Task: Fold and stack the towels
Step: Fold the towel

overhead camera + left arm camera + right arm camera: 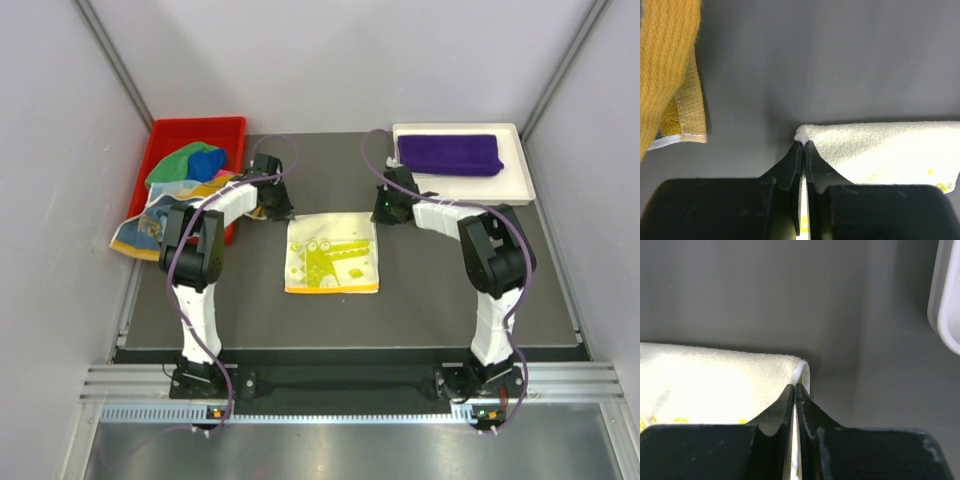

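A pale yellow printed towel [332, 254] lies spread on the dark table centre. My left gripper [277, 203] is shut on its far left corner; the left wrist view shows the jaws pinching the white corner [803, 137]. My right gripper [387, 208] is shut on its far right corner [801, 371]. A folded deep purple towel [449, 154] lies in the white tray [520, 180]. Multicoloured towels [187, 165] are heaped in the red bin [200, 127], one hanging over its near side [150, 225]; its orange edge shows in the left wrist view [670, 75].
The red bin stands at the back left and the white tray at the back right; the tray's rim shows in the right wrist view [942, 295]. Grey walls enclose the table on three sides. A metal rail runs along the near edge.
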`<state>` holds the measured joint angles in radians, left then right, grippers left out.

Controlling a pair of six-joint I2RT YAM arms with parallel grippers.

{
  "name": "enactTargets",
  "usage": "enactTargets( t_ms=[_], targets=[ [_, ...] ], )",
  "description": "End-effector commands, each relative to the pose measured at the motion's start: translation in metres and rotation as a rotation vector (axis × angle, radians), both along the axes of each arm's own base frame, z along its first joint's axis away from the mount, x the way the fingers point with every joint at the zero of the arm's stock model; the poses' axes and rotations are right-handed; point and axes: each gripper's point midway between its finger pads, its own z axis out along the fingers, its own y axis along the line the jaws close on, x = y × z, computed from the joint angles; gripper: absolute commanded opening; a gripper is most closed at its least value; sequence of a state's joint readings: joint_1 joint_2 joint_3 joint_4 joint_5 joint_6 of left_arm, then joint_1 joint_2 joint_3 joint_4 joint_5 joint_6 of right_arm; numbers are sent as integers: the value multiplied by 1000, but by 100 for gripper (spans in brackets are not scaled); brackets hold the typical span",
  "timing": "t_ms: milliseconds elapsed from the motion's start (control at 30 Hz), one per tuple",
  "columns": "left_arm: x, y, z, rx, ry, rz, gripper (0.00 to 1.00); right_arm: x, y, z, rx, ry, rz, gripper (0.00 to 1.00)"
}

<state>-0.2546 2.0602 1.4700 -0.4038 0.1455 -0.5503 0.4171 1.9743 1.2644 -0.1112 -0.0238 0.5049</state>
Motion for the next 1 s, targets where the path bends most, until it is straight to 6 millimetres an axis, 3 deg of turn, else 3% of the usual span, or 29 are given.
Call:
enactTargets(
  t_ms=[0,133,400,500,567,667,800,967],
  targets=[
    [17,0,15,-12,-60,-1,5,16,11,20,13,-66,16,0],
    [20,4,16,-4,-67,8,1,21,-6,20,1,-65,-15,0],
    [29,3,26,-20,-113,-5,2,24,-14,18,-5,-65,-20,0],
    [32,3,28,-32,-125,-4,9,23,-12,16,0,-61,-9,0],
    [33,2,31,-37,-135,-13,22,23,-10,16,3,-61,-3,1],
    [35,2,39,-42,-167,-22,36,22,-9,18,9,-61,6,11],
    [40,9,56,-21,-210,-13,40,19,-12,25,-1,-72,4,28],
    [34,18,73,35,-236,-31,42,19,-17,36,-30,-86,1,36]
  ],
)
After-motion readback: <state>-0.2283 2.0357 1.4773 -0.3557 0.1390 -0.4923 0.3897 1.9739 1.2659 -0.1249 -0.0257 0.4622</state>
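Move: Both hands already have the folded white towel's far corners between their fingertips, left hand at its left one, right hand at its right. The towel's middle lies about 9 cm back and 9 cm right of the left hand, some 8 cm back and 9 cm left of the right. The striped towel's middle is roughly 24 cm left of the left hand, level with it; the tray is about 20 cm right and 13 cm ahead of the right hand. Still pinching its corner, the right hand draws it about 1 cm to the right, away from the left hand, while the left keeps its pinch and barely moves. Then both let go, the fingers opening a bit under halfway; the left eases about 2 cm forward and 2 cm up, drifting left, as the right stays low. ##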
